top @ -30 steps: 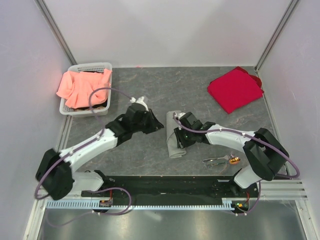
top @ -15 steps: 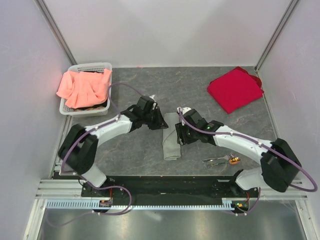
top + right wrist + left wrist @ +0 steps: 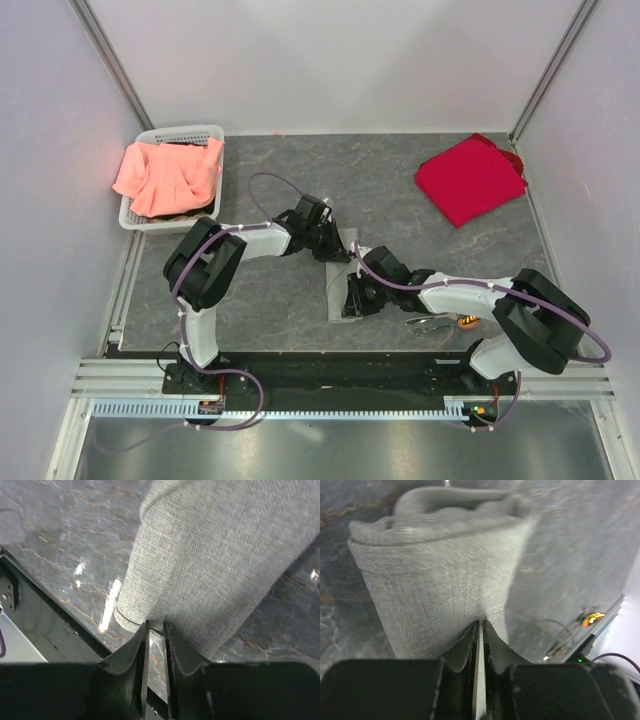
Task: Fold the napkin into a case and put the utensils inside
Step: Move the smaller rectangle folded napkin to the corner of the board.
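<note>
The grey-green napkin (image 3: 337,284) lies as a narrow folded strip in the middle of the table, mostly covered by the two grippers. My left gripper (image 3: 334,247) is at its far end and is shut on the cloth's edge (image 3: 440,580), jaws almost touching (image 3: 481,625). My right gripper (image 3: 350,300) is at the near end, its jaws narrowed onto a fold of the napkin (image 3: 215,560) at their tips (image 3: 155,626). The silvery utensils (image 3: 438,322) with an orange-brown end (image 3: 467,321) lie on the table to the right of the napkin, close to the right arm.
A white basket (image 3: 185,131) holding a salmon-orange cloth (image 3: 165,175) stands at the back left. A bright red cloth (image 3: 470,178) lies at the back right. The black base rail (image 3: 330,368) runs along the near edge, just past the napkin's near end.
The left gripper moved right onto the napkin's far end. The right gripper swung back to the near end and its jaws narrowed. The napkin shifted slightly nearer.
</note>
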Controlling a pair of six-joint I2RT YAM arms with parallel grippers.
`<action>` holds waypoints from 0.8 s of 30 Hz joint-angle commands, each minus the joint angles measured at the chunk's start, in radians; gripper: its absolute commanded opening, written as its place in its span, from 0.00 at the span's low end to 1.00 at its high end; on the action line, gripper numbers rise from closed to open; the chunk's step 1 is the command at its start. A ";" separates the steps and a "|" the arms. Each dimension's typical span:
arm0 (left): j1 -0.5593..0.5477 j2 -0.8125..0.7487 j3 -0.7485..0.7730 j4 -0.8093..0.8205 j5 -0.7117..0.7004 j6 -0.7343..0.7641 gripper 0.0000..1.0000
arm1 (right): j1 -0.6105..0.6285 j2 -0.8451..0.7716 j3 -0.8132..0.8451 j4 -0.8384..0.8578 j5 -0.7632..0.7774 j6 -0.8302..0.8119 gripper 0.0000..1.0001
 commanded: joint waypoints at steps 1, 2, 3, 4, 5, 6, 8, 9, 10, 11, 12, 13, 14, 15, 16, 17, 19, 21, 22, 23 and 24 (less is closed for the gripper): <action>0.011 0.048 0.042 0.037 0.018 -0.004 0.12 | 0.002 0.019 -0.025 0.070 0.026 -0.003 0.24; 0.011 0.053 0.061 0.032 0.020 0.007 0.12 | 0.002 0.011 -0.017 0.039 0.031 -0.012 0.24; 0.011 0.053 0.068 0.022 0.017 0.013 0.12 | 0.001 -0.021 0.002 0.037 0.037 -0.014 0.24; 0.012 0.053 0.076 0.022 0.012 0.018 0.12 | 0.001 -0.041 0.012 0.002 0.040 -0.012 0.24; 0.014 0.053 0.090 0.022 0.012 0.024 0.12 | 0.001 -0.061 0.021 -0.022 0.044 -0.011 0.24; 0.015 0.051 0.098 -0.012 0.012 0.027 0.12 | 0.001 -0.102 0.036 -0.033 0.050 0.000 0.25; 0.020 0.032 0.114 -0.020 0.023 0.033 0.12 | -0.002 -0.137 0.053 -0.084 0.096 0.008 0.26; 0.020 0.018 0.122 -0.037 0.027 0.036 0.12 | -0.004 -0.160 0.071 -0.099 0.112 0.009 0.27; 0.024 0.003 0.127 -0.043 0.035 0.038 0.14 | -0.005 -0.168 0.082 -0.113 0.129 0.009 0.29; 0.028 -0.040 0.133 -0.049 0.037 0.036 0.16 | -0.005 -0.173 0.099 -0.136 0.147 0.009 0.30; 0.034 -0.066 0.131 -0.052 0.040 0.032 0.20 | -0.005 -0.171 0.104 -0.141 0.156 0.014 0.34; 0.038 -0.094 0.127 -0.057 0.035 0.026 0.27 | -0.004 -0.167 0.108 -0.142 0.164 0.020 0.37; 0.043 -0.131 0.110 -0.063 0.023 0.013 0.29 | -0.004 -0.157 0.122 -0.145 0.188 0.026 0.38; 0.052 -0.201 0.098 -0.073 0.003 0.006 0.30 | 0.001 -0.136 0.127 -0.150 0.204 0.034 0.40; 0.057 -0.252 0.078 -0.092 -0.044 0.000 0.32 | 0.014 -0.125 0.131 -0.154 0.225 0.043 0.41; 0.061 -0.302 0.020 -0.093 -0.077 -0.016 0.33 | 0.022 -0.113 0.150 -0.162 0.265 0.046 0.41; 0.070 -0.477 -0.096 -0.095 -0.161 -0.046 0.36 | 0.045 -0.070 0.176 -0.203 0.340 0.070 0.44; 0.070 -0.639 -0.164 -0.097 -0.193 -0.056 0.37 | 0.057 -0.018 0.219 -0.225 0.395 0.072 0.46; 0.070 -0.681 -0.216 -0.101 -0.201 -0.057 0.38 | 0.064 -0.001 0.233 -0.242 0.411 0.074 0.47; 0.070 -0.727 -0.237 -0.135 -0.204 -0.054 0.38 | 0.067 0.014 0.255 -0.251 0.428 0.081 0.47; 0.070 -0.764 -0.253 -0.156 -0.209 -0.051 0.38 | 0.073 0.043 0.265 -0.253 0.446 0.081 0.49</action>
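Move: Both hands are already down on the folded napkin, which runs fore and aft beneath them. Its middle lies about 6 cm back and 2 cm left of the left hand's tips, and about 9 cm ahead and 1 cm left of the right's. The utensils lie some 19 cm right and 3 cm back of the right hand. From the left hand, the red cloth is about 20 cm ahead and 26 cm right. The left fingertips, still pressed on the far part of the napkin, ease 2 cm forward, then lift off about 17 cm and swing some 8 cm left, opening partway and tipping up. The right hand comes free of the near end, rises nearly 6 cm, moves about 4 cm forward over the napkin, then sinks again by 2 cm, its fingers opening wider and its wrist turning slightly clockwise. ##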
